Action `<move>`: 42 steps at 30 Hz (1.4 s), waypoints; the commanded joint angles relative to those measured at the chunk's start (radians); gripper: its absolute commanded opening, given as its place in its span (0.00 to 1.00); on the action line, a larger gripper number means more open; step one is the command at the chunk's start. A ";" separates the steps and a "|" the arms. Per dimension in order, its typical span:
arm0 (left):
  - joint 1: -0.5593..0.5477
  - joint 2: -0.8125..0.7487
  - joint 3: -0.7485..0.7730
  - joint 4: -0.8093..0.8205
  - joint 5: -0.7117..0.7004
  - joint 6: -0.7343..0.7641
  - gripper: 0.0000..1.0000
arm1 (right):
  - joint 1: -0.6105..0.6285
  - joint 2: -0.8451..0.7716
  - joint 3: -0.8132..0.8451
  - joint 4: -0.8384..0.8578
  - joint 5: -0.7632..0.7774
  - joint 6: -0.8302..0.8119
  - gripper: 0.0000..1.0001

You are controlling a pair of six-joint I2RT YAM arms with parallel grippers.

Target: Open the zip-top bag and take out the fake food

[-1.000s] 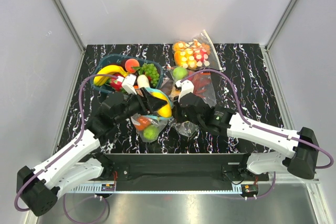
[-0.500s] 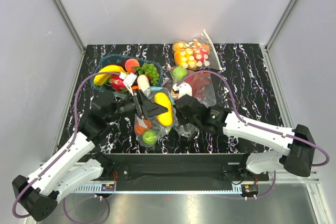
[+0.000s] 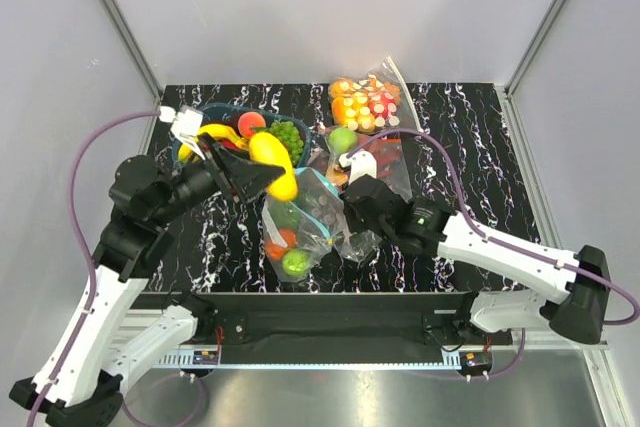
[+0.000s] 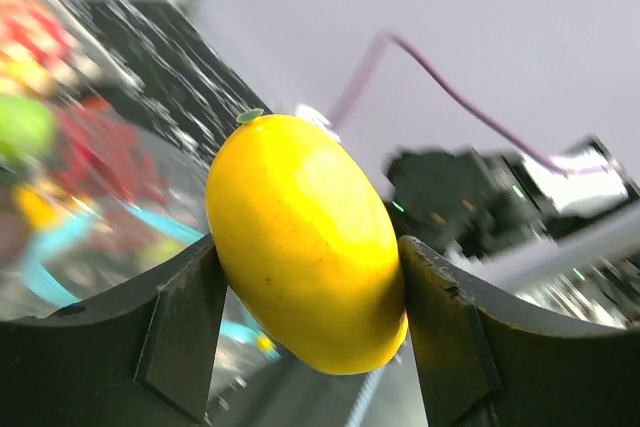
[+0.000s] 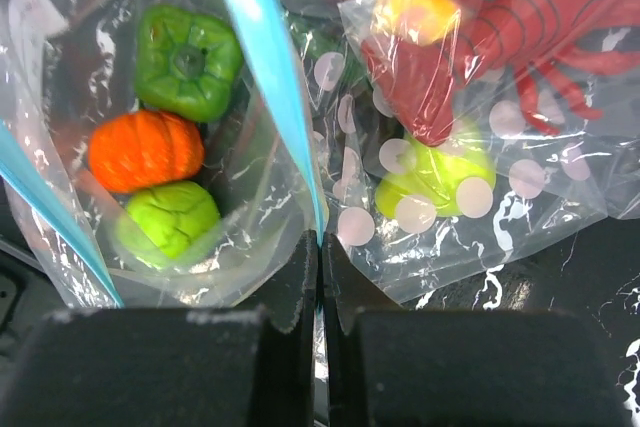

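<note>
The zip-top bag (image 3: pixel 300 227) lies open at the table's middle, its teal strip (image 5: pixel 262 77) spread wide. Inside it sit a green pepper (image 5: pixel 188 62), an orange pumpkin (image 5: pixel 145 149) and a light green fruit (image 5: pixel 168 222). My right gripper (image 5: pixel 320 247) is shut on the teal edge of the zip-top bag; in the top view this right gripper (image 3: pixel 338 209) is at the bag's right side. My left gripper (image 3: pixel 272 169) is shut on a yellow piece of fake food (image 4: pixel 305 242), held in the air beside the teal-rimmed bowl (image 3: pixel 205 112).
The bowl holds a banana (image 3: pixel 215 132), a peach (image 3: pixel 250 122) and green grapes (image 3: pixel 287 134). A dotted clear bag with red pieces (image 5: pixel 540 7) lies right of the zip-top bag. A bag of orange and red-white pieces (image 3: pixel 365 102) lies at the back.
My left gripper has lifted the yellow fruit out of the bag's mouth and carried it back and to the left, toward the bowl. The right gripper kept its hold on the bag edge.
</note>
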 commanded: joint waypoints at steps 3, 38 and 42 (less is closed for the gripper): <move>0.089 0.096 0.022 -0.034 -0.271 0.073 0.40 | -0.007 -0.076 -0.002 -0.012 0.035 0.002 0.05; 0.219 0.581 -0.338 0.461 -0.768 -0.013 0.45 | -0.009 -0.088 -0.037 0.016 -0.018 0.013 0.05; 0.221 0.618 -0.338 0.469 -0.762 -0.007 0.48 | -0.007 -0.076 -0.036 0.022 -0.028 0.011 0.05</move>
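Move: The left gripper already holds the yellow mango high up; the basket's middle lies about 26 cm ahead of it, 15 cm to its left and 34 cm below. Inside, the white eggplant lies roughly 23 cm ahead and 7 cm left, the green grapes 28 cm ahead and 4 cm left. The open zip-top bag sits nearly underneath, 3 cm ahead and 2 cm left, 36 cm down. From the right gripper the basket is about 22 cm ahead, 25 cm left, 13 cm below. Bring the left gripper, still gripping the mango, forward some 20 cm and 12 cm to the left towards the basket while sinking, turning the wrist about 50 degrees counter-clockwise and tipping the fingers forward and down; finish nearly straight down over its near right part, 27 cm lower in all. Keep the right fingers shut on the bag's edge, easing it up a centimetre or so. ##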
